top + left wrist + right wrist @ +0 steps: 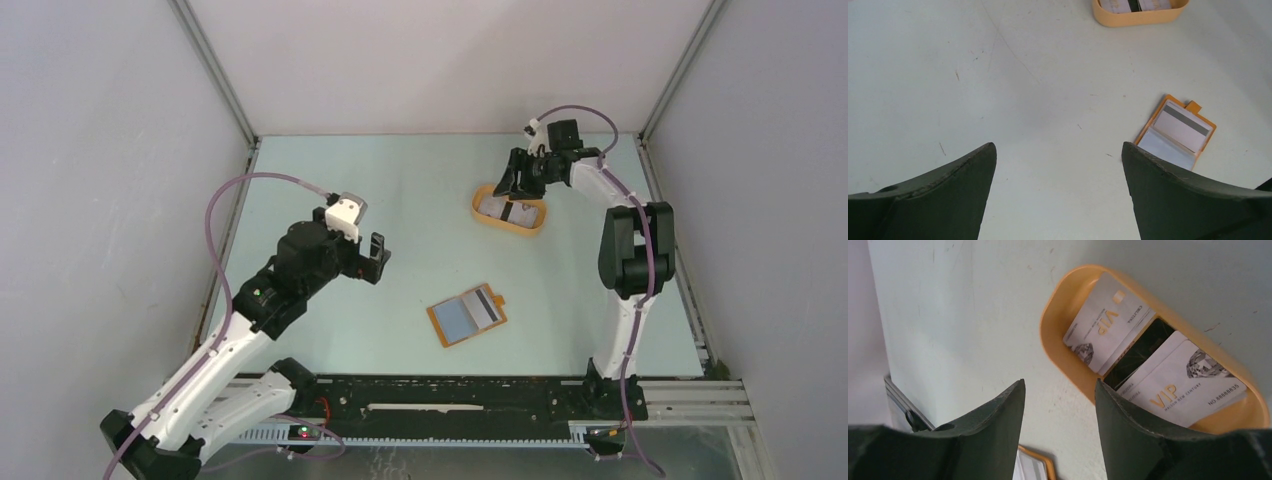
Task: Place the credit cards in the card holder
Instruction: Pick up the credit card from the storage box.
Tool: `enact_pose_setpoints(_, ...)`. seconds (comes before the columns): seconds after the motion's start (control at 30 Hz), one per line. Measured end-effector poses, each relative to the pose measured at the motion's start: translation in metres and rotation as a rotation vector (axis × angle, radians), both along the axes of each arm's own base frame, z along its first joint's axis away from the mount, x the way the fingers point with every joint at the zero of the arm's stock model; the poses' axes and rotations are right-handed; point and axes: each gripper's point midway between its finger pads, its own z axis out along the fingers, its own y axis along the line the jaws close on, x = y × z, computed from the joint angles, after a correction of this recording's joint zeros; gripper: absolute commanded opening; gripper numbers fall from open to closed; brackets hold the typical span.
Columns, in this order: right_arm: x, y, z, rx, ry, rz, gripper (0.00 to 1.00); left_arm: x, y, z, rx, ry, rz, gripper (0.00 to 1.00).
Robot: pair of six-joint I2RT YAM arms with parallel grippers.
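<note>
The orange-brown card holder [467, 315] lies open near the table's middle. A pale card with a black stripe [1184, 128] and a bluish card [1163, 148] rest on it. More credit cards lie in the oval orange tray [1058, 305]: two white VIP cards [1108, 322] [1188, 385] and a dark one [1143, 350] between them. My right gripper [1060, 385] hovers open beside the tray's edge, with nothing between its fingers. To the left of the holder, my left gripper [1058, 150] is wide open over bare table.
The tray [478, 212] sits at the back right, close under the right arm. Grey walls close the table off on the left, back and right. A corner of the card holder [1035, 465] shows below the right gripper's fingers.
</note>
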Motion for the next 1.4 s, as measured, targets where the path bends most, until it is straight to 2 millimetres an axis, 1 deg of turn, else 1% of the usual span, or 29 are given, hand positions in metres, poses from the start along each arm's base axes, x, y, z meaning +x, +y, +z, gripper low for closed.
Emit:
enact_pose_setpoints(0.17,0.015,0.007,-0.026,0.014,0.090,-0.150,0.65,0.005,0.002,-0.007,0.015,0.023,0.014,1.00)
enact_pose_setpoints(0.23,0.019,0.010,-0.035,0.017,0.114,-0.190,0.69,0.005,0.003,-0.008,0.015,0.024,0.017,1.00)
enact_pose_setpoints(0.37,0.022,0.013,-0.050,-0.005,0.145,-0.259,0.72,0.005,0.001,-0.009,0.009,0.032,0.005,1.00)
enact_pose_setpoints(0.5,0.026,0.014,-0.057,-0.017,0.150,-0.303,0.74,0.004,-0.002,-0.011,0.007,0.043,-0.012,1.00)
enact_pose_setpoints(0.63,0.030,0.013,-0.064,-0.012,0.159,-0.328,0.79,0.004,-0.003,-0.011,0.004,0.046,-0.019,1.00)
enact_pose_setpoints(0.73,0.032,0.012,-0.072,-0.006,0.170,-0.342,0.81,0.004,-0.003,-0.011,0.004,0.046,-0.019,1.00)
enact_pose_setpoints(1.03,0.038,0.009,-0.074,-0.005,0.170,-0.401,0.83,0.004,-0.002,-0.011,0.004,0.046,-0.016,1.00)
enact_pose_setpoints(1.2,0.040,0.013,-0.075,-0.018,0.166,-0.437,0.83,0.004,-0.002,-0.011,0.004,0.046,-0.014,1.00)
enact_pose_setpoints(1.4,0.045,0.013,-0.077,-0.052,0.132,-0.469,0.83,0.004,-0.002,-0.011,0.004,0.046,-0.014,1.00)
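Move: The left-hand stack of credit cards in the storage box lies about 4 cm ahead of my right hand, 1 cm left and some 9 cm below. The other card stack is about 2 cm ahead and 5 cm right, just as low. The card holder is some 21 cm back and 4 cm left. From my left hand, the stack I want is about 25 cm ahead, 15 cm right and 21 cm down. I bring my right hand down about 7.5 cm onto the left card stack in the storage box, reaching about 4 cm forward and drifting slightly left; the sinking slows midway while I keep creeping forward. I turn the wrist clockwise by nearly 30 degrees and spread the fingers wider, one to each side of the stack, without closing yet. ##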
